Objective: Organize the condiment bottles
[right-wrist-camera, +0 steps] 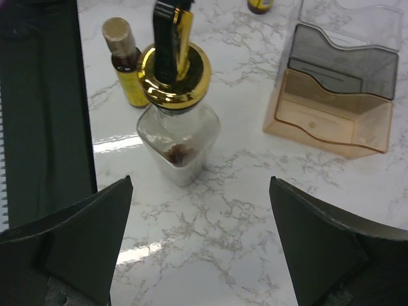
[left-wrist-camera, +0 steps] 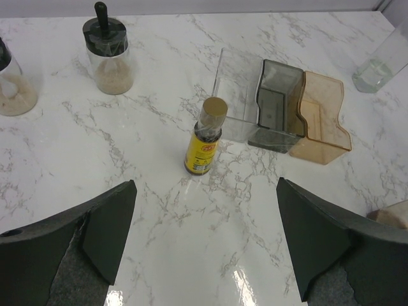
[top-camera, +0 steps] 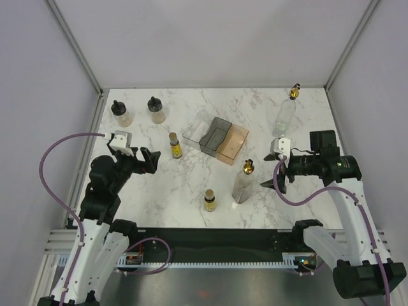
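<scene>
Six condiment bottles stand on the marble table. Two squat black-capped ones [top-camera: 120, 113] [top-camera: 155, 110] are at the back left. One amber yellow-labelled bottle [top-camera: 174, 145] [left-wrist-camera: 205, 139] stands just ahead of my left gripper [top-camera: 152, 160] [left-wrist-camera: 205, 242], which is open and empty. The other amber bottle [top-camera: 210, 200] [right-wrist-camera: 126, 64] is near the front. A tall clear gold-topped bottle [top-camera: 243, 180] [right-wrist-camera: 178, 95] stands right in front of my right gripper [top-camera: 275, 173] [right-wrist-camera: 201, 236], also open and empty. The second tall bottle [top-camera: 287, 111] is at the back right.
A three-compartment tray [top-camera: 210, 136] [left-wrist-camera: 280, 105] [right-wrist-camera: 331, 95] of clear, grey and peach sections lies mid-table, all sections empty. Grey walls enclose the table on three sides. A black rail runs along the near edge between the arm bases.
</scene>
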`<state>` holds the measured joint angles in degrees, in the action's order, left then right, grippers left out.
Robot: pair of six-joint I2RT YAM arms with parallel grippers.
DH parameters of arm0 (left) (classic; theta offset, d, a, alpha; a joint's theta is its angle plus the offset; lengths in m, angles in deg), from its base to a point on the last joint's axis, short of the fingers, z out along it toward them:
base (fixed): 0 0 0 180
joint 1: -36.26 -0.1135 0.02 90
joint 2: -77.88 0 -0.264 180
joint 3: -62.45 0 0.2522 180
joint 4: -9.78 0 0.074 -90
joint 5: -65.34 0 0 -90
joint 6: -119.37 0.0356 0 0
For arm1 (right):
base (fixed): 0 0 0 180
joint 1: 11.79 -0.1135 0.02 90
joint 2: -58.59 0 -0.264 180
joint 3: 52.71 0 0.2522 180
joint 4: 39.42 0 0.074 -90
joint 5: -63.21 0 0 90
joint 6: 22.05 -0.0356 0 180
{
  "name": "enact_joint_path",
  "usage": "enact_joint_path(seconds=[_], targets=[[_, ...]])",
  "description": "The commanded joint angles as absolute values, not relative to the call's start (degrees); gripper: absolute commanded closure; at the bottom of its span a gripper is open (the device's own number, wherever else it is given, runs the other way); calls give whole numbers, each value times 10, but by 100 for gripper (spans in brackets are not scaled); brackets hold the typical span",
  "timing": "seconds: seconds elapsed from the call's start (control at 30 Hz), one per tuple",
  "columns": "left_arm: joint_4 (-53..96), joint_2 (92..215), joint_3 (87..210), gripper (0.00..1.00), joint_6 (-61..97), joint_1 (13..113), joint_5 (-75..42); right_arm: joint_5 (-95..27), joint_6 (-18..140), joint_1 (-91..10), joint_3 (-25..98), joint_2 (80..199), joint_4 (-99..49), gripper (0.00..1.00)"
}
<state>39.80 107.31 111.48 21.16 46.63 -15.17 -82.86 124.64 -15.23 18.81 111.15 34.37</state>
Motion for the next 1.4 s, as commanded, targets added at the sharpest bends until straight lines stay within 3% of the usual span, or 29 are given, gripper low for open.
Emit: enact_joint_path(seconds=[0.0, 0.37, 0.63, 1.0, 1.17, 1.27, 1.3, 1.37], targets=[[398, 1080, 1116, 0, 222, 468, -152, -930, 1264, -177, 188, 1132, 353, 2], [396, 1083, 1115, 0, 223, 469, -151, -900, 1052, -261, 175, 1129, 158, 2], [397, 1080, 1114, 0, 224, 469, -153, -856, 1021, -320, 179, 1151, 116, 6], [397, 1081, 1113, 0, 224, 469, -150, -840, 1020, -331, 165, 1156, 114, 29], [397, 1082, 1113, 0, 223, 469, -149, -826, 1024, -331, 155, 1153, 113, 33], [396, 1082, 1113, 0, 223, 469, -148, -815, 1023, -331, 155, 1151, 113, 54], [396, 1083, 1113, 0, 223, 470, -149, -812, 1022, -331, 161, 1150, 114, 71], [396, 1082, 1113, 0, 223, 470, -147, -797, 1017, -331, 170, 1150, 115, 89]])
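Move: The tall glass bottle with the gold top is about 8 cm to my right hand's left, level with it fore and aft, its middle some 7 cm lower. The small yellow-label bottle stands roughly 12 cm left of that tall bottle and 3 cm nearer me; the three-part organizer's centre is about 20 cm farther out than my right hand and 16 cm to its left. From my left hand the tall bottle lies some 33 cm right and 5 cm back. I bring my open right hand about 7 cm to the left onto the tall bottle's neck, arching up some 2 cm on the way and sinking back as much, with a slight counter-clockwise turn of roughly 10 degrees. Once around it, I close my fingers from wide open to under half and pinch the neck just below the gold top. ##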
